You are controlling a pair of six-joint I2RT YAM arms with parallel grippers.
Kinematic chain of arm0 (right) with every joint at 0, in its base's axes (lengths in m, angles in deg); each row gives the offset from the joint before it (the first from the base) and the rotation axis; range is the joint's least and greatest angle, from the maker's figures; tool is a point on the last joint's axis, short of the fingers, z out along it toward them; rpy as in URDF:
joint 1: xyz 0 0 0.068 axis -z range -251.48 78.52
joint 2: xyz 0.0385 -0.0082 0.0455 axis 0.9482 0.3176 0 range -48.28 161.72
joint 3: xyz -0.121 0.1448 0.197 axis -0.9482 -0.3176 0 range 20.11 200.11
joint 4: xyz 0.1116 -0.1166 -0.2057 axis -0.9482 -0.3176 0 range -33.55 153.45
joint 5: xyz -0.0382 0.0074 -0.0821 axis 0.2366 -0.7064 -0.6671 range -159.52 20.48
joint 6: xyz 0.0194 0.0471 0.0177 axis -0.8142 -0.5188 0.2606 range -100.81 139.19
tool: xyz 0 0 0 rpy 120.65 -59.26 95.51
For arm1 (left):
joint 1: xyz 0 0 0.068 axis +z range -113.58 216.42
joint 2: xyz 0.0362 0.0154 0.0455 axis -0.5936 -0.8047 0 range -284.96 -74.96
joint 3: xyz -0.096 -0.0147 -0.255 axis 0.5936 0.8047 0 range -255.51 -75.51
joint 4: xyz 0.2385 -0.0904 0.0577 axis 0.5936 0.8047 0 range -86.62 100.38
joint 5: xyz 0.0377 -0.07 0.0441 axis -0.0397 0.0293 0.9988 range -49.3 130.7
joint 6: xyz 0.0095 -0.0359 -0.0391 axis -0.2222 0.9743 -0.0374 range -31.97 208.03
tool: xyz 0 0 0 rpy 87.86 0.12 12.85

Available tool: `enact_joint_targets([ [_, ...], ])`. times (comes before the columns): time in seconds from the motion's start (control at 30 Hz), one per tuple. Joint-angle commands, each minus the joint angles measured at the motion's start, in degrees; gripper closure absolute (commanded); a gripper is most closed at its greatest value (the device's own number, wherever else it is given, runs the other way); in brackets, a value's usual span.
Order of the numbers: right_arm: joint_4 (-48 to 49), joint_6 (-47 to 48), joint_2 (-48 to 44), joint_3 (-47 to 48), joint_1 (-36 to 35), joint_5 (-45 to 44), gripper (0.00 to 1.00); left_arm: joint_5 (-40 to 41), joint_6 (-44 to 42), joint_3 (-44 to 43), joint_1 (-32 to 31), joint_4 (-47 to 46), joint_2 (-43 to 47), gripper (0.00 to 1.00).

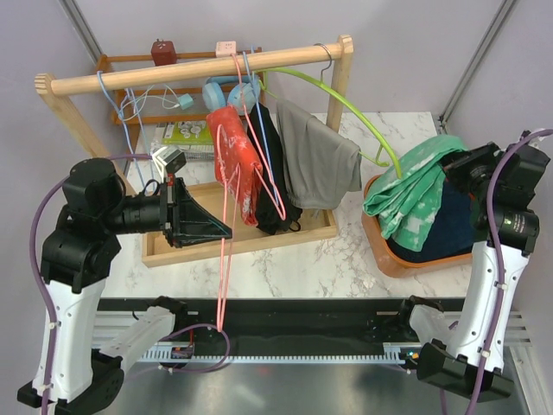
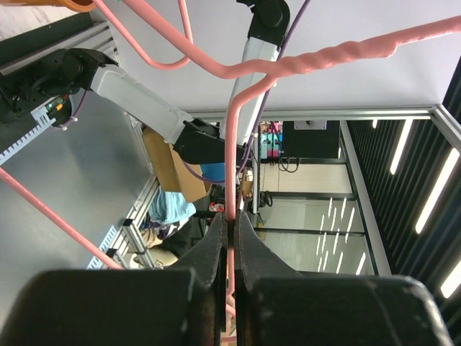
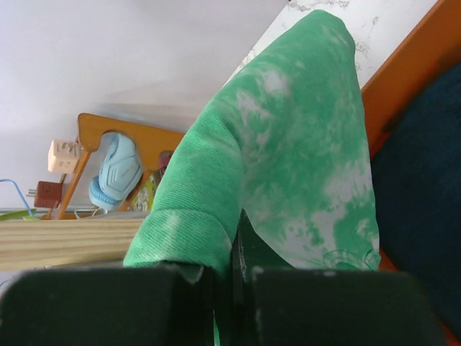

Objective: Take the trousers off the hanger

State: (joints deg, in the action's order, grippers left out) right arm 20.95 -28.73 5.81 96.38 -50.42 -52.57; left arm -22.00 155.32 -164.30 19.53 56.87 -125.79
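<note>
The mint-green trousers [image 1: 413, 188] hang from my right gripper over the dark navy trousers [image 1: 442, 229] in an orange tray [image 1: 390, 259] at the right. My right gripper [image 1: 449, 169] is shut on a fold of the mint-green cloth [image 3: 288, 144], which drapes over my left finger and hides its tip in the right wrist view, where the gripper [image 3: 236, 245] is at the bottom. A lime-green hanger [image 1: 346, 102] arcs from the rack's rod down to that cloth. My left gripper [image 1: 226, 232] is shut on the shoulder wire of a pink hanger [image 2: 231, 166] that carries a red garment [image 1: 233, 151].
A wooden rack [image 1: 199, 71] stands on a wooden base tray [image 1: 259, 238]. A grey garment [image 1: 315, 156], a black one [image 1: 272, 194] and a blue hanger [image 1: 259, 130] hang from its rod. Blue headphones [image 3: 115, 169] and small items sit behind it.
</note>
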Motion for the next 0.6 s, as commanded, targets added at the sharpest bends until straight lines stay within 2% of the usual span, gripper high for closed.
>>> enact_joint_targets([
  [0.0,3.0,0.5,1.0,-3.6,2.7,2.9,1.00,-3.9,-1.3,-0.8,-0.1,-1.7,-0.4,0.98],
  [0.1,-5.3,8.8,0.4,-6.9,7.1,-4.3,0.94,-4.4,-1.1,-1.1,-0.1,-1.6,-0.1,0.98],
  [0.2,-12.5,16.1,1.5,-5.8,10.0,-10.1,0.82,-4.5,-1.1,-0.4,-0.1,-1.6,0.2,0.98],
  [0.23,-13.3,17.1,1.6,-5.3,10.3,-12.5,0.65,-4.5,-1.0,-0.1,0.0,-1.6,0.4,0.98],
  [0.3,-15.2,18.5,2.3,-2.9,10.3,-14.4,0.40,-4.5,-1.1,0.3,-0.1,-1.6,0.5,0.98],
  [0.33,-16.0,19.1,2.9,-1.7,10.3,-15.3,0.24,-4.4,-1.0,0.2,0.0,-1.6,0.5,0.98],
  [0.47,-23.1,20.9,7.8,8.2,9.9,-18.3,0.04,-3.9,-1.3,0.0,0.0,-1.7,0.0,0.98],
  [0.57,-30.0,22.2,12.2,18.7,9.2,-23.3,0.03,-3.7,-1.3,0.4,-0.1,-1.7,0.2,0.98],
])
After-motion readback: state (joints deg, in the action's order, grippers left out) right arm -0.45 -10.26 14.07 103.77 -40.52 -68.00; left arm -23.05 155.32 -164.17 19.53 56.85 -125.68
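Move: The green trousers are still in the right hand's fingers; the orange basket they are bound for has its middle about 10 cm ahead of that hand, 8 cm to its right and some 28 cm below. The navy trousers already in the basket lie roughly 10 cm ahead and 12 cm right of the hand. The grey trousers on the rack hang some 27 cm to its left and 7 cm ahead, about 12 cm lower. From the left hand the basket lies some 32 cm ahead and 56 cm to the right, far below. Down with the green trousers over the orange basket: the right hand sweeps quickly about 11 cm down, going right and a little back, and its fingers tip down some 25 degrees while turning slightly clockwise. Near the bottom of the swing the shut fingers spread almost fully and let go of the trousers, then the hand lifts about 4 cm, empty. The left hand stays put, keeping its pinch on the pink hanger. ##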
